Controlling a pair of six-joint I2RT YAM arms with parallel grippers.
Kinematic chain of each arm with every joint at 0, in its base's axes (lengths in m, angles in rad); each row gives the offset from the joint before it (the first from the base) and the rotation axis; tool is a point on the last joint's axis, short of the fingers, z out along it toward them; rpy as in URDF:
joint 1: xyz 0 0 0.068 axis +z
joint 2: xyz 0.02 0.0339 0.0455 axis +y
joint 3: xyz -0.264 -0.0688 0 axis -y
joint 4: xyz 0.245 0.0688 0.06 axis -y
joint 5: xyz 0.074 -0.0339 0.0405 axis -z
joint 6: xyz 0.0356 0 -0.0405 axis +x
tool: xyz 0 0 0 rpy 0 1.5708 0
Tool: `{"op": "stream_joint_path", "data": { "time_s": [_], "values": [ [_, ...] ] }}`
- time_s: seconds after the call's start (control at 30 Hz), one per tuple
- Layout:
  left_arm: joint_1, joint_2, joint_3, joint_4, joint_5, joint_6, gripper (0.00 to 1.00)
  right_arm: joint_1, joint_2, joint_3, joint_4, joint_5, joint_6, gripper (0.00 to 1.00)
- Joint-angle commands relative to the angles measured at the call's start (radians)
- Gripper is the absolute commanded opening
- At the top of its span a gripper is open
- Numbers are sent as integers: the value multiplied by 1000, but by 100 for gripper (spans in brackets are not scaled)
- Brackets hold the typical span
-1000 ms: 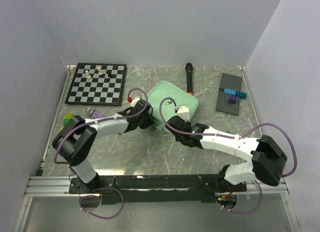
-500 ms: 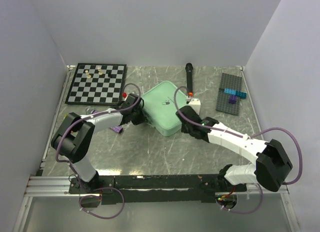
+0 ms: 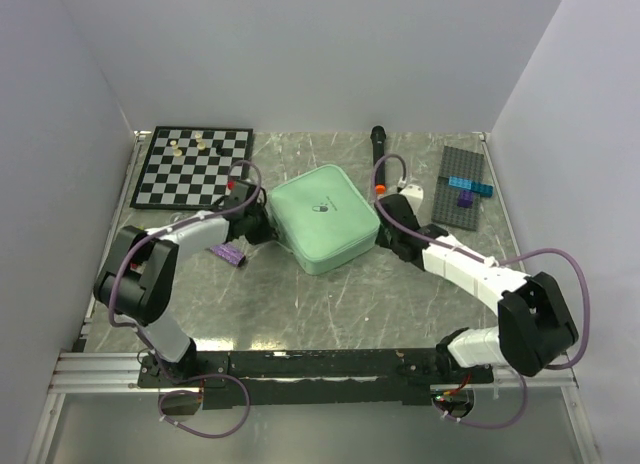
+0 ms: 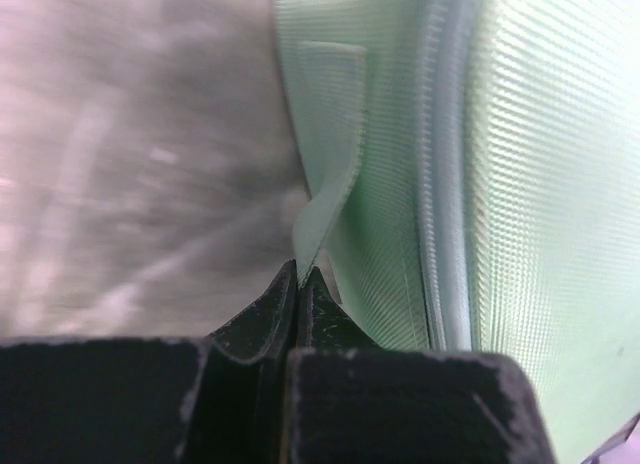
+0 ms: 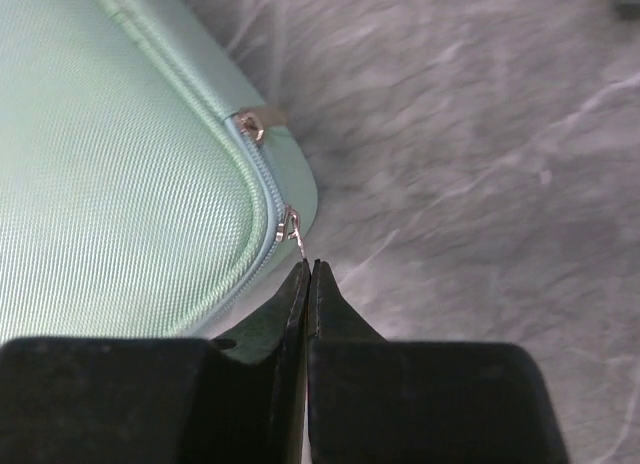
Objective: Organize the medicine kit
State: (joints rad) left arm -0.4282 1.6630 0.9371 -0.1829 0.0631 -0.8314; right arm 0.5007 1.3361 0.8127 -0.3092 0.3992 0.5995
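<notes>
The medicine kit (image 3: 322,220), a mint-green zip case, lies closed and flat at the table's middle with its pill logo up. My left gripper (image 3: 263,225) is at its left edge. In the left wrist view the jaws (image 4: 300,276) are shut on a green fabric tab (image 4: 322,199) that hangs from the case's side (image 4: 540,184). My right gripper (image 3: 386,234) is at the case's right corner. There it (image 5: 308,264) is shut on the thin metal zipper pull (image 5: 291,227). A second zipper pull (image 5: 252,124) lies further along the seam.
A black-and-white chessboard (image 3: 193,167) with a few pieces sits at the back left. A black stick with an orange ring (image 3: 379,155) lies behind the case. A grey baseplate with coloured bricks (image 3: 461,184) is at the back right. A small purple item (image 3: 232,254) lies under the left arm.
The case went from tilted up to closed and flat. Both arms moved outward to its edges. The left gripper closed on the tab.
</notes>
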Motion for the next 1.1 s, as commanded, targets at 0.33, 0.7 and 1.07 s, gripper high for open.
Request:
{"op": "stream_joint_path", "data": {
  "time_s": [0.33,0.7,1.07],
  "values": [
    [197,127,178,-196,-275,193,1,185,-106,-142,-64,167,-58,0],
    [197,113,109,-144,-302,247,1,12,69,14,74,187,-135,0],
    [197,127,103,-128,-270,250,1,-4,87,36,216,198,-153,0]
  ]
}}
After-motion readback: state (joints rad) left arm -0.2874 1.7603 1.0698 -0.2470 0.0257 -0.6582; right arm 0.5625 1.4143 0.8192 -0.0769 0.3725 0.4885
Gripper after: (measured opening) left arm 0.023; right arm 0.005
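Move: The left fingers are shut on the fabric tab of the medicine kit, whose middle lies about 11 cm to their right and 3 cm ahead, roughly level in height; the chessboard is centred some 17 cm ahead and 18 cm left, the purple bottle about 10 cm left and 4 cm back. The right fingers hold a zipper pull, with the kit's middle 12 cm left, 5 cm ahead and slightly below; the microphone lies about 21 cm straight ahead. Leftward and forward, the left hand quickly draws the kit's tab some 5 cm each way towards the chessboard, then holds it with little further travel. The right hand, keeping its pinch on the zipper pull, first swings back and left with a counter-clockwise turn of over 10 degrees, then reverses and drives about 7 cm forward along the kit's right side, easing its fingers to a flatter angle. ##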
